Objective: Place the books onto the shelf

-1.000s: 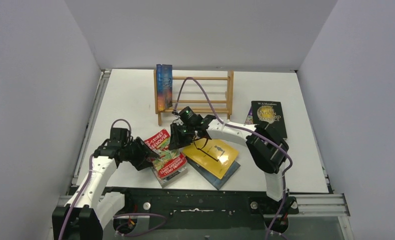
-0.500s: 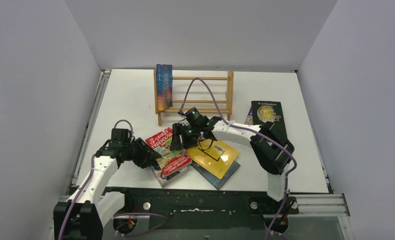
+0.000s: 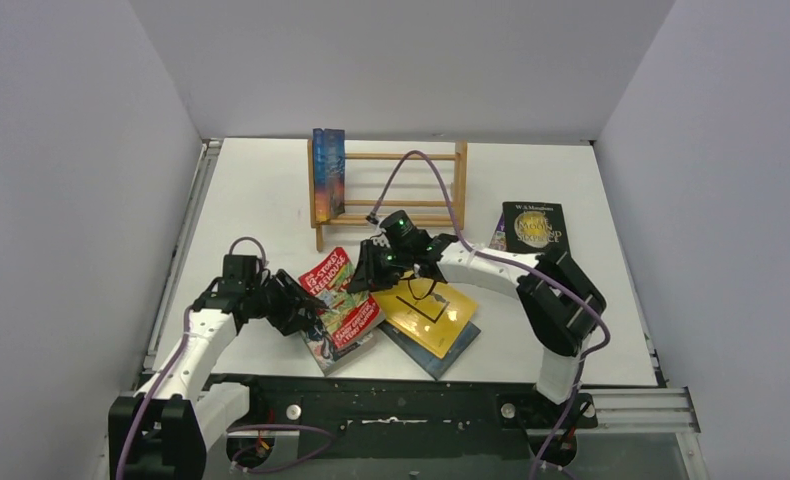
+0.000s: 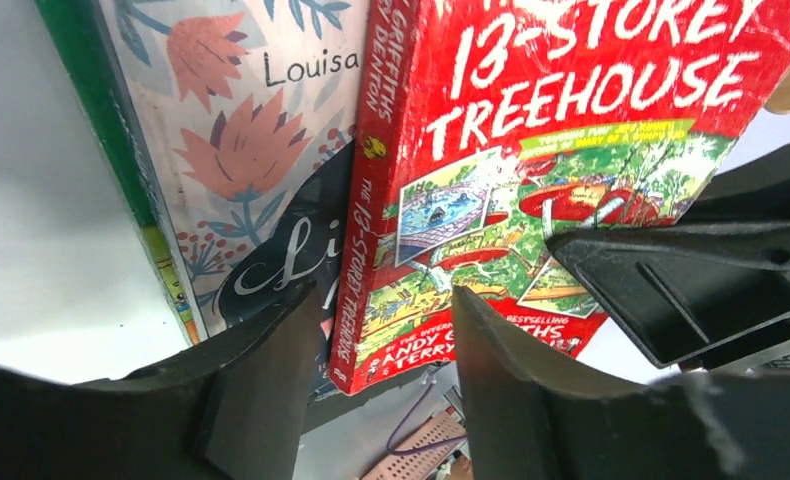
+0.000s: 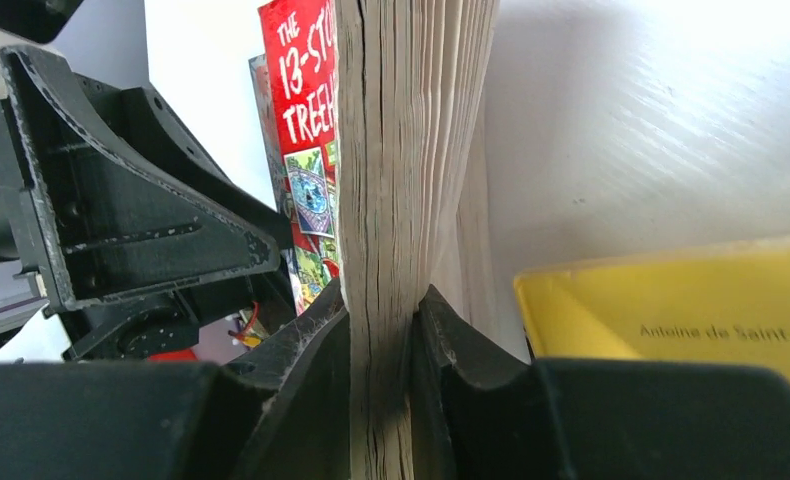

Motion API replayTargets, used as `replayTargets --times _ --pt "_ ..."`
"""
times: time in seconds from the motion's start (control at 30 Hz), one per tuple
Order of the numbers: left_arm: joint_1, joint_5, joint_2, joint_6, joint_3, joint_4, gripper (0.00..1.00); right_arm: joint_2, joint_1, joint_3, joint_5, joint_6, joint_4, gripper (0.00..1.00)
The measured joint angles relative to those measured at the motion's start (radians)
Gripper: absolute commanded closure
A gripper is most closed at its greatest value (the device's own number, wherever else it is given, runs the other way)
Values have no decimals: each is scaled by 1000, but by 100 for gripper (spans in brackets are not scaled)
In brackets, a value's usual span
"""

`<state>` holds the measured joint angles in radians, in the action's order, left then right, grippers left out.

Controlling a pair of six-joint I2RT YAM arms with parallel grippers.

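Observation:
The red-green cartoon book (image 3: pixel 337 297) is tipped up off the pile, its far edge raised. My right gripper (image 3: pixel 368 272) is shut on that book's page edge (image 5: pixel 401 150); its pads (image 5: pixel 441 340) pinch the pages from both sides. My left gripper (image 3: pixel 304 307) is open, and its jaws straddle the red book's lower spine corner (image 4: pixel 356 350) with gaps on both sides. Under it lies a dark floral book (image 4: pixel 241 160). A blue book (image 3: pixel 328 176) stands at the left end of the wooden shelf (image 3: pixel 411 190).
A yellow book (image 3: pixel 428 311) lies on a dark blue one (image 3: pixel 445 352) right of the red book, beneath my right arm. A black book (image 3: pixel 536 228) on a purple one (image 3: pixel 497 236) lies at the right, beside the shelf. Grey walls close in on three sides.
My right gripper closed a little further on the red book's page edge and drew it up and rightward. The book now stands steeper. My left gripper shifted slightly forward along the book's near corner.

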<state>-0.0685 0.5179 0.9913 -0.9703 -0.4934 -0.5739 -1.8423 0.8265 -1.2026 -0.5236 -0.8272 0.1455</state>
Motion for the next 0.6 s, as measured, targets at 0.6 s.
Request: replayTargets --times 0.6 --pt "-3 256 -69 -173 -14 501 22 429 -166 177 -32 -27 -3 100"
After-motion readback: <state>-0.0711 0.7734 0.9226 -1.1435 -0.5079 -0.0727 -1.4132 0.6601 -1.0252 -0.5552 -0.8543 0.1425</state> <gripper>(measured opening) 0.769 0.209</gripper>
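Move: The right hand grips the 13-Storey Treehouse by its page edge; the shelf's middle lies about 18 cm ahead, 6 cm right and 4 cm up. On it, Jane Eyre stands some 20 cm ahead and 8 cm left of that hand; the yellow book lies 3 cm back, 14 cm right, 6 cm below. From the left hand, the 13-Storey Treehouse is level in height, about 1 cm ahead and 5 cm right; Little Women lies 1 cm back, 2 cm right, 3 cm below. Right hand keeps its pinch, raising the 13-Storey Treehouse 11 cm and drawing right; left hand opens and rises alongside. ##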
